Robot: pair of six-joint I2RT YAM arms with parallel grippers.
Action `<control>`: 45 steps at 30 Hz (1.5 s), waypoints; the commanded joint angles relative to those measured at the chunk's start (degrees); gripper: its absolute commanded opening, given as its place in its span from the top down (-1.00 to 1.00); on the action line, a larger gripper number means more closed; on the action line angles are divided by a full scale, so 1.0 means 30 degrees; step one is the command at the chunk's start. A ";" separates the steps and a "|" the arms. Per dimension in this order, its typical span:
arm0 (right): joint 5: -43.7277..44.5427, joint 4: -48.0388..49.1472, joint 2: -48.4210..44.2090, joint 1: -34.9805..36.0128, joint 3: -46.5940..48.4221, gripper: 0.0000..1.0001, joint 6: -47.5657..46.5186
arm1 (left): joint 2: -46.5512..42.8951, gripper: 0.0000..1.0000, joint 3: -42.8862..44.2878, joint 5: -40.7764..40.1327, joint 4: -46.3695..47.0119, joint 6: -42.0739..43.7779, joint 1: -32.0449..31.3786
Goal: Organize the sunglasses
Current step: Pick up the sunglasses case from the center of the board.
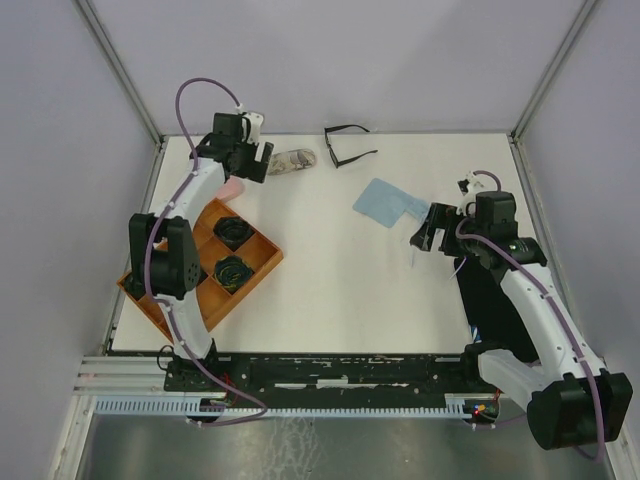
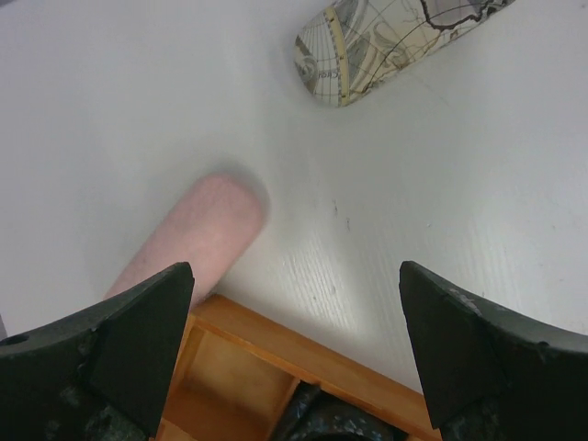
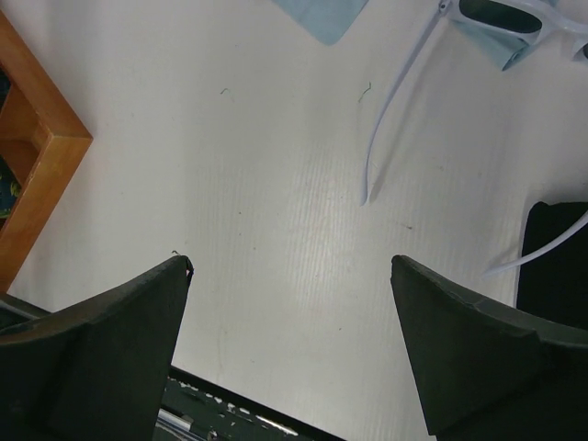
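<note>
A thin black-framed pair of sunglasses (image 1: 346,146) lies unfolded at the table's far edge. Four dark items sit in separate compartments of the orange wooden tray (image 1: 262,262); the rim of one (image 2: 331,418) shows in the left wrist view. A white-framed pair with dark lenses (image 3: 501,13) lies partly on the light-blue cloth (image 1: 390,203), ahead of my right gripper (image 3: 292,266) (image 1: 428,232), which is open over bare table. My left gripper (image 2: 296,276) (image 1: 252,163) hangs open above the tray's far edge (image 2: 303,354), holding nothing.
A patterned map-print case (image 2: 386,41) (image 1: 292,160) lies just beyond the left gripper. A pink case (image 2: 197,234) (image 1: 230,187) rests against the tray's far corner. The tray's corner (image 3: 37,156) shows left of the right gripper. Grey walls enclose the table.
</note>
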 commanded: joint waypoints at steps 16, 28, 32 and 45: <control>-0.1526 0.0414 0.1701 0.0307 0.0043 -0.98 -0.1476 | 0.8134 -0.98 1.0121 0.8614 -0.0935 0.7741 0.0091; -0.1530 0.0121 0.2505 0.0395 -0.0015 -0.96 -0.1812 | 1.2413 -0.98 1.4745 0.8102 -0.1696 0.8375 0.0089; -0.1491 0.0007 0.2668 0.0418 0.0062 -0.96 -0.1873 | 1.2943 -0.98 1.4980 0.8248 -0.1635 0.8447 0.0120; -0.1901 -0.0049 0.3541 0.0672 0.0301 -0.95 -0.1897 | 1.4585 -0.89 1.5896 0.8516 -0.2615 0.8817 0.0109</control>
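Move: The map-print sunglasses case lies about 14 cm ahead of the open left gripper, 9 cm to its right and 15 cm below. On the table around it, the pink case is some 4 cm ahead and 10 cm left of that gripper, and the black sunglasses 19 cm ahead and 25 cm right. The wooden tray's middle is 17 cm back and 13 cm left. From the right gripper the map-print case is roughly 36 cm ahead, 35 cm left and 16 cm below. Bring the left gripper forward about 12 cm and right some 8 cm towards the map-print case, sinking as it goes and turning clockwise about 30 degrees to line up with the case's length, then lower it straight down with the fingers wide open on either side, not closing yet. Let the empty right gripper sink about 5 cm, tipping slightly down. ##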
